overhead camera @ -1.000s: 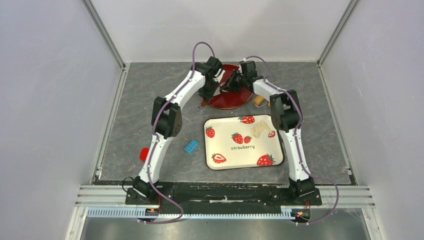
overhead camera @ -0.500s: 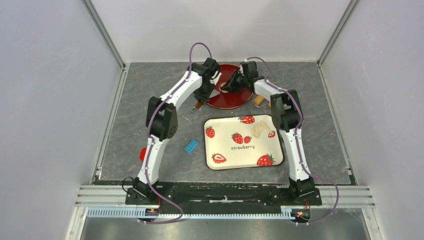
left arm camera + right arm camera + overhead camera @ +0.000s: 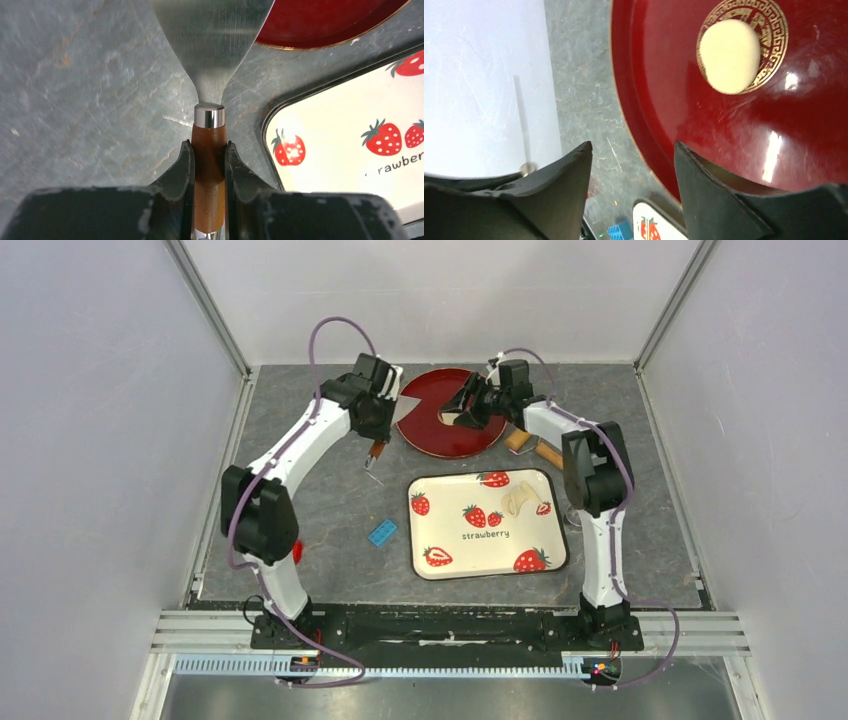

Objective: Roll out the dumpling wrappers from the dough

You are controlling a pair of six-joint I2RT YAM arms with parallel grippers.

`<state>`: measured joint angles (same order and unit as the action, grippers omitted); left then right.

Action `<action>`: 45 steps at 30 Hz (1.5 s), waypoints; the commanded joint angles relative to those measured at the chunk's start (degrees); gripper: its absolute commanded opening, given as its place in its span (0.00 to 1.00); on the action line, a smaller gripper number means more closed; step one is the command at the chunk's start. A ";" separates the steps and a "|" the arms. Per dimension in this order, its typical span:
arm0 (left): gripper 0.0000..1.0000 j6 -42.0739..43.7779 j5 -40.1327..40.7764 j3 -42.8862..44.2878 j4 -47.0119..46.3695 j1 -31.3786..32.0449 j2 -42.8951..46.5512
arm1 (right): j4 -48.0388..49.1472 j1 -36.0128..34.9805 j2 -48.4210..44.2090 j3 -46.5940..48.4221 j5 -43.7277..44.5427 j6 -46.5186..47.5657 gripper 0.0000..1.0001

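Note:
A round pale dumpling wrapper (image 3: 729,56) lies flat on the gold emblem of the red plate (image 3: 659,100). My right gripper (image 3: 633,145) hovers over the plate at the back of the table, open with nothing between its fingers (image 3: 704,190). My left gripper (image 3: 209,145) is shut on the brown wooden handle (image 3: 209,165) of a metal spatula, and the blade (image 3: 212,40) reaches the plate's left rim (image 3: 325,25). In the top view the left gripper (image 3: 380,428) sits just left of the plate. A ragged scrap of dough (image 3: 517,502) lies on the strawberry tray (image 3: 440,565).
A tan wooden roller (image 3: 520,440) lies right of the plate, beside the right arm. A blue block (image 3: 381,532) and a small red object (image 3: 296,550) sit left of the tray. White walls enclose the grey mat on three sides.
The right gripper has opened above the plate. The left arm has swung out to the left with the spatula, leaving the plate's middle uncovered.

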<state>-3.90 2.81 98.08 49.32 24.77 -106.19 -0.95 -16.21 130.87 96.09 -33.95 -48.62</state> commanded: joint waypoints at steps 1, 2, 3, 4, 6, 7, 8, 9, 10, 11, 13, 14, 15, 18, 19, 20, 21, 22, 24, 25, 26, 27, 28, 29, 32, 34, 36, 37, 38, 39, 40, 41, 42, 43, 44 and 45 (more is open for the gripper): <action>0.02 -7.62 -3.87 -11.26 -10.12 -2.66 9.05 | -2.47 1.33 -10.95 -4.89 2.38 8.09 0.68; 0.02 -8.63 -4.62 -13.47 -11.04 -3.37 10.44 | -3.49 1.71 -12.86 -6.41 3.34 9.87 0.72; 0.02 -9.35 -5.11 -16.31 -11.74 -4.02 12.02 | -4.51 2.10 -14.33 -8.11 4.08 11.17 0.76; 0.02 -10.11 -5.60 -19.25 -12.70 -4.77 13.73 | -5.19 2.52 -16.05 -9.96 4.76 12.64 0.80; 0.02 -10.75 -5.95 -24.41 -13.73 -6.12 16.74 | -7.63 3.37 -18.80 -12.73 5.74 15.37 0.84; 0.02 -11.09 -5.82 -26.77 -14.26 -6.87 18.06 | -9.41 3.75 -20.01 -13.81 6.32 17.02 0.85; 0.02 -11.28 -6.03 -29.13 -14.33 -7.58 19.27 | -10.73 4.15 -21.20 -15.38 7.10 18.51 0.87; 0.02 -11.43 -6.20 -31.18 -14.55 -8.29 20.34 | -12.04 4.37 -22.85 -16.99 8.44 20.03 0.89; 0.02 -11.47 -6.17 -33.21 -14.76 -8.80 21.05 | -12.58 4.66 -24.67 -19.25 9.30 21.10 0.91; 0.02 -11.48 -6.23 -34.71 -14.96 -9.26 21.56 | -12.86 5.01 -25.99 -21.17 9.94 21.78 0.92; 0.02 -11.31 -5.92 -37.29 -15.04 -9.78 22.00 | -13.19 5.77 -28.77 -25.38 10.56 22.93 0.93; 0.02 -11.24 -5.84 -38.10 -15.11 -9.92 22.00 | -13.80 5.98 -30.12 -26.55 11.18 23.79 0.94; 0.02 -11.07 -5.87 -38.99 -15.27 -10.01 21.82 | -14.52 6.16 -31.10 -27.88 11.93 24.77 0.94; 0.02 -11.16 -5.70 -40.67 -15.70 -10.10 21.23 | -17.15 6.82 -33.64 -31.29 13.78 27.51 0.96; 0.02 -11.28 -5.71 -40.98 -15.89 -10.13 20.98 | -17.68 7.01 -34.50 -32.39 14.31 28.29 0.97; 0.02 -11.38 -5.79 -41.20 -16.05 -10.18 20.94 | -17.94 7.44 -35.21 -33.67 14.76 28.78 0.97; 0.04 -11.32 -5.96 -41.29 -16.12 -10.18 20.71 | -18.16 7.82 -36.17 -34.69 14.91 29.21 0.97; 0.06 -11.38 -6.06 -41.31 -16.09 -10.21 20.42 | -18.33 8.25 -36.89 -35.81 15.11 29.60 0.98; 0.14 -11.31 -6.41 -40.73 -15.30 -10.21 19.59 | -18.85 8.93 -38.53 -37.16 15.77 30.16 0.98; 0.20 -11.22 -6.32 -40.61 -14.99 -10.20 19.40 | -19.21 9.29 -39.15 -37.64 16.19 30.41 0.98; 0.34 -11.29 -6.05 -40.65 -14.88 -10.27 19.41 | -19.44 9.37 -39.78 -38.00 16.59 30.58 0.98; 0.46 -11.39 -5.62 -40.82 -14.87 -10.27 19.54 | -19.67 9.55 -40.18 -38.43 16.88 30.86 0.98; 0.57 -11.47 -5.35 -40.99 -14.99 -10.27 19.93 | -19.85 9.66 -40.67 -38.67 17.22 31.04 0.98; 0.70 -11.54 -5.11 -41.18 -15.04 -10.27 20.50 | -19.88 9.72 -41.15 -39.02 17.54 31.18 0.98; 0.74 -11.34 -6.05 -41.05 -14.87 -10.51 21.82 | -19.98 9.88 -42.20 -39.80 17.82 31.24 0.98; 0.75 -11.72 -7.79 -41.08 -15.53 -11.01 23.58 | -20.05 9.89 -42.66 -40.04 17.71 31.29 0.98; 0.75 -12.97 -10.97 -41.62 -17.22 -12.11 25.86 | -20.30 9.88 -42.86 -39.74 17.40 31.44 0.98; 0.75 -13.77 -12.99 -41.86 -18.10 -12.72 26.97 | -20.50 9.88 -42.94 -39.39 17.35 31.55 0.98; 0.76 -14.84 -15.12 -42.13 -19.22 -13.50 28.13 | -20.71 9.88 -43.09 -39.03 17.37 31.79 0.98; 0.76 -15.66 -18.24 -42.38 -20.65 -14.32 29.12 | -20.78 9.88 -43.43 -38.76 17.38 31.91 0.98; 0.77 -16.86 -22.01 -42.84 -22.92 -15.63 30.22 | -20.84 9.88 -43.73 -38.51 17.40 32.24 0.98; 0.77 -18.01 -26.46 -43.17 -24.89 -16.51 30.96 | -20.60 9.88 -44.28 -38.22 17.34 32.84 0.98; 0.77 -19.72 -30.11 -43.61 -27.52 -17.32 31.79 | -20.40 9.88 -44.85 -38.20 17.33 33.52 0.98; 0.77 -21.41 -32.37 -43.83 -29.28 -17.82 32.60 | -20.26 9.90 -45.69 -38.11 18.07 34.10 0.98; 0.77 -22.90 -33.85 -44.20 -31.32 -18.11 33.58 | -20.06 9.89 -46.63 -38.24 18.70 34.84 0.98; 0.77 -24.03 -34.36 -44.53 -33.17 -18.14 34.80 | -19.90 9.83 -47.88 -38.23 19.36 35.56 0.98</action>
<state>-19.66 -19.55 54.87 27.27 7.90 -75.53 -22.00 -6.42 88.18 56.45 -17.04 -16.67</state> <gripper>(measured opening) 0.768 0.979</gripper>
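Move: The spatula is already in the left hand's grip; its resting place, bare table, lies about 11 cm back, 9 cm left and 12 below that hand, with the blue block some 16 cm back and 2 cm right of the hand. The leftover dough lies about 17 cm back, 15 right and 6 below the right hand; the wrapper is 5 cm ahead and 1 cm left of it, the rolling pin 3 back and 20 right. The spatula is carried back, down and left by the left hand, away from the plate, some 17 cm in all, and let go on the table left of the blue block; the opened fingers then lift about 8 cm, drifting forward and right. Meanwhile the empty right hand rises off the wrapper, then swings right and back and sinks again to hover by the leftover dough, opening wide and rolling about 30 degrees to point more steeply down. ##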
